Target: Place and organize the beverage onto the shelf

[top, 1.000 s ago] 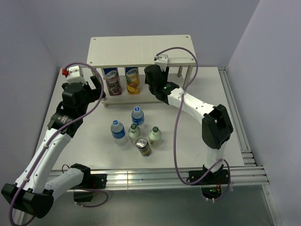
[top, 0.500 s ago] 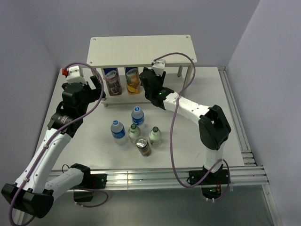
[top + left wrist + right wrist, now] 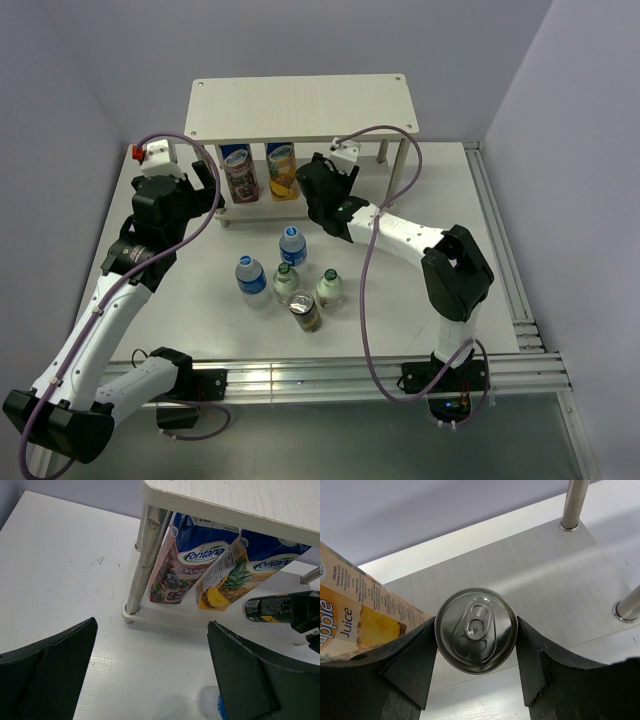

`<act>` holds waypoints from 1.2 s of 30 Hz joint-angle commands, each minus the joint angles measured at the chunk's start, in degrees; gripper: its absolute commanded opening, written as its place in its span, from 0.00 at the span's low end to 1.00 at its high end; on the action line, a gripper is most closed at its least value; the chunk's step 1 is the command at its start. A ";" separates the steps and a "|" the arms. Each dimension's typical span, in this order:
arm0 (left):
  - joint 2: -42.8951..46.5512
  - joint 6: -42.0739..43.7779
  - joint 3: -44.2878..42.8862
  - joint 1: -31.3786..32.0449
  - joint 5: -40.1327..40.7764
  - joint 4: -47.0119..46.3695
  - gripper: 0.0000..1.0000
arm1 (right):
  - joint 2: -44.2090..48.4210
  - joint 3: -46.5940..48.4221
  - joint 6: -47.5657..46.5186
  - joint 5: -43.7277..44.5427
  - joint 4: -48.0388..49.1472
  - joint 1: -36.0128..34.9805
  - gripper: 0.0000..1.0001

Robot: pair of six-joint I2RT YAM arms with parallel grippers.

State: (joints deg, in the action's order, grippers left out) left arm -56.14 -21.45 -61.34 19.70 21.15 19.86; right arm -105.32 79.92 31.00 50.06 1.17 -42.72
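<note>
My right gripper [image 3: 476, 630] is shut on a dark can [image 3: 475, 625], clamped near its silver top. It hovers at the front of the shelf's lower board [image 3: 540, 570], just right of the pineapple carton [image 3: 350, 615]. In the left wrist view the can [image 3: 267, 609] lies sideways, base toward that carton. The shelf [image 3: 300, 105] stands at the back. On the table stand two clear bottles [image 3: 291, 243] [image 3: 250, 277], two green glass bottles [image 3: 286, 281] [image 3: 330, 286] and another can [image 3: 305, 310]. My left gripper [image 3: 150, 675] is open and holds nothing, left of the shelf.
Two tall juice cartons [image 3: 172, 562] [image 3: 235, 572] stand on the left half of the lower board. Thin metal posts [image 3: 572, 502] [image 3: 627, 605] [image 3: 145, 555] hold up the top board. A raised rail [image 3: 500, 250] runs along the table's right side.
My right gripper has carried the can a little nearer. The left arm has not moved.
</note>
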 commanded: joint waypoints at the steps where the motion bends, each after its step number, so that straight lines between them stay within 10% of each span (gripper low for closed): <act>1: 0.42 1.15 -0.89 0.16 1.00 -0.61 0.98 | -2.26 -1.61 2.40 -0.49 -8.90 0.27 0.00; 13: 0.59 1.24 -0.89 0.16 1.27 -0.61 0.99 | -7.70 9.63 -2.96 -0.14 -11.54 0.36 0.66; 36: 0.50 1.32 -0.71 0.16 1.44 -0.61 0.99 | -13.25 16.24 -7.01 3.99 -5.65 0.53 0.69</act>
State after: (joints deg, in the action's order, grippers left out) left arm -56.14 -21.45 -61.34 19.70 21.39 20.03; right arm -118.91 93.86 24.97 53.10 -5.82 -42.89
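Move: The right gripper already holds the drink can near its top, the can leaning back towards the robot. Its standing spot on the lower shelf board is about 7 cm ahead, 2 cm right and 8 cm below. The pineapple carton stands some 7 cm ahead and 8 cm left at about hand height; the shelf's right front post is 2 cm ahead and about 14 cm right. From the left gripper, the spot is roughly 15 cm ahead, 25 cm right and 18 cm down. Ease the right gripper forward and slightly left, still holding the leaning can, and slacken the fingers just enough to let go of it. Then sink about 4 cm beside the lower shelf board while rolling the hand some 10 degrees, left side down, and finish with a short nudge forward and left, about 3 cm forward in all. ##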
